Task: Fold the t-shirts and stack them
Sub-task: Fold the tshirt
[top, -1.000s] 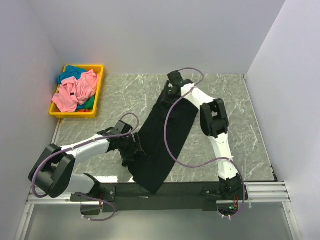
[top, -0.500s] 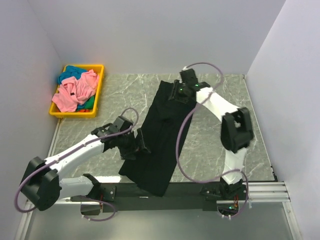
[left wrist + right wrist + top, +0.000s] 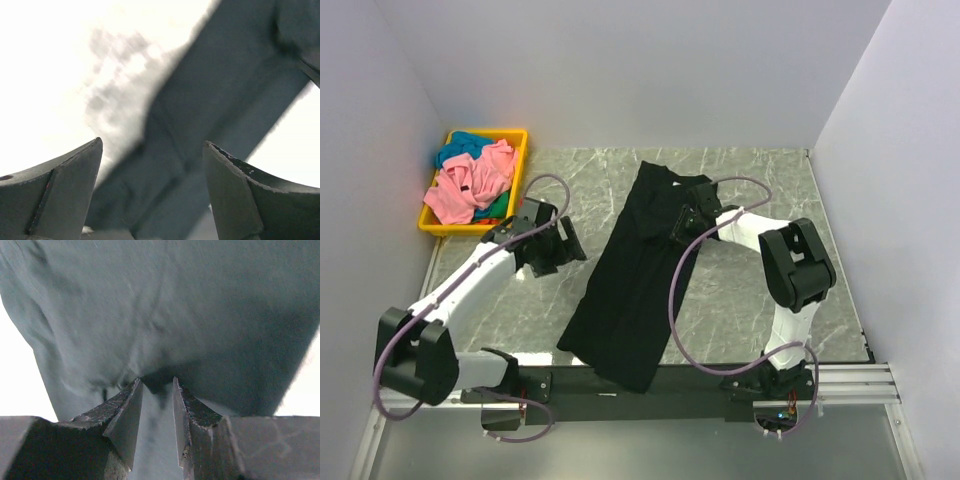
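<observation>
The large black t-shirt (image 3: 635, 280) lies in a long diagonal strip on the marble table, its near end hanging over the front edge. My left gripper (image 3: 570, 240) is open and empty, left of the shirt and apart from it. Its wrist view shows the wide-open gripper (image 3: 152, 145) with the shirt (image 3: 215, 100) blurred ahead. My right gripper (image 3: 682, 218) sits at the shirt's upper right edge. In its wrist view the gripper (image 3: 157, 380) has its jaws a narrow gap apart, tips at the fabric (image 3: 175, 305), with black fabric showing between them. Pink (image 3: 470, 185) and teal (image 3: 465, 145) t-shirts lie in a bin.
A yellow bin (image 3: 519, 190) holding the crumpled shirts stands at the back left corner. White walls close in the table on the left, back and right. Purple cables loop over both arms, the right one crossing the black shirt.
My left gripper has let go of the black shirt's left edge and drawn back up and to the left. My right gripper came nearer from the far edge. The shirt now lies flatter.
</observation>
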Controlling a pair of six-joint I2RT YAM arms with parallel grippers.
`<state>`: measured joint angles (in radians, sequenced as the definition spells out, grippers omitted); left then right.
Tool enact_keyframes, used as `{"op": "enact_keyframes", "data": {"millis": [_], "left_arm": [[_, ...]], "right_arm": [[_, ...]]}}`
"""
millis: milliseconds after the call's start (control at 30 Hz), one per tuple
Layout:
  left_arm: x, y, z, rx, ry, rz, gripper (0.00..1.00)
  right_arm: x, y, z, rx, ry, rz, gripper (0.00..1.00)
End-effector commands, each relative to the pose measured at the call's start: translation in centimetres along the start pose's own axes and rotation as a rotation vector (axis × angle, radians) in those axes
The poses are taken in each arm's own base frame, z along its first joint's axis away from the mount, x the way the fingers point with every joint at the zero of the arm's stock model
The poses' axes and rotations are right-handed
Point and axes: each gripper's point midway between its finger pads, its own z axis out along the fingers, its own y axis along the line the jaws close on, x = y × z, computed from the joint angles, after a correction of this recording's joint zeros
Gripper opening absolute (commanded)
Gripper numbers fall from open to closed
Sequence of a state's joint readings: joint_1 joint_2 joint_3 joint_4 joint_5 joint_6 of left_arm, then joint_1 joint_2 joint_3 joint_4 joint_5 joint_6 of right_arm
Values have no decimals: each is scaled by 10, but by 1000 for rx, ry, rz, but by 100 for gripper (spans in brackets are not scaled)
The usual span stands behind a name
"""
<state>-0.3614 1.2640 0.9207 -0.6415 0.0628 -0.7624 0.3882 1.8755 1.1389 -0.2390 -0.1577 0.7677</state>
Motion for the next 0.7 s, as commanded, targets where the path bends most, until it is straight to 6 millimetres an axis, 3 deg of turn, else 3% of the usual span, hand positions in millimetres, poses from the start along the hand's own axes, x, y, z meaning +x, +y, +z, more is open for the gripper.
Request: {"op": "enact_keyframes", "data": {"millis": [0, 133, 200, 267, 400, 433, 500, 667], "left_arm": [[-54, 10, 2, -56, -163, 77, 86], [-75, 20, 16, -84, -206, 90, 87], [-77, 26, 24, -96, -204, 91, 87], [-75, 31, 32, -93, -199, 86, 87], [-65, 39, 45, -91, -138, 62, 87], [-64, 40, 46, -91, -136, 60, 87], [-62, 36, 46, -68, -132, 62, 87], [-43, 30, 52, -9, -59, 53, 88]], "right_arm": [[-21, 9, 16, -22, -61, 46, 38], [-37, 1, 34, 36, -60, 49, 38], [-38, -8, 44, 68, -29, 55, 38], [-52, -10, 51, 73, -24, 62, 39], [-80, -20, 51, 125, -44, 40, 39], [-98, -12, 46, 120, -72, 38, 39], [-110, -20, 45, 153, -72, 27, 39], [-155, -13, 34, 148, -124, -30, 40]]}}
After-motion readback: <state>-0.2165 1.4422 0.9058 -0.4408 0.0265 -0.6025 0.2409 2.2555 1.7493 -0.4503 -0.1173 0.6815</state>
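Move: Down at the black t-shirt, the right hand has the cloth's far right corner about 14 cm ahead and 6 cm to its right, its far left corner about 17 cm ahead and 10 cm to its left. The t-shirt's near end, hanging over the table's front edge, is some 34 cm back and 20 cm left. From the raised left hand, the t-shirt's middle is about 17 cm right, 2 cm back and 9 cm below. Pressing its partly open fingertips on the t-shirt, the right hand goes on low and level, sweeping about 14 cm forward towards the far right corner's starting place and veering some 4 cm right late on. The left hand, empty and wide open, moves forward and left, away from the cloth's left edge, and sinks about 4 cm. ##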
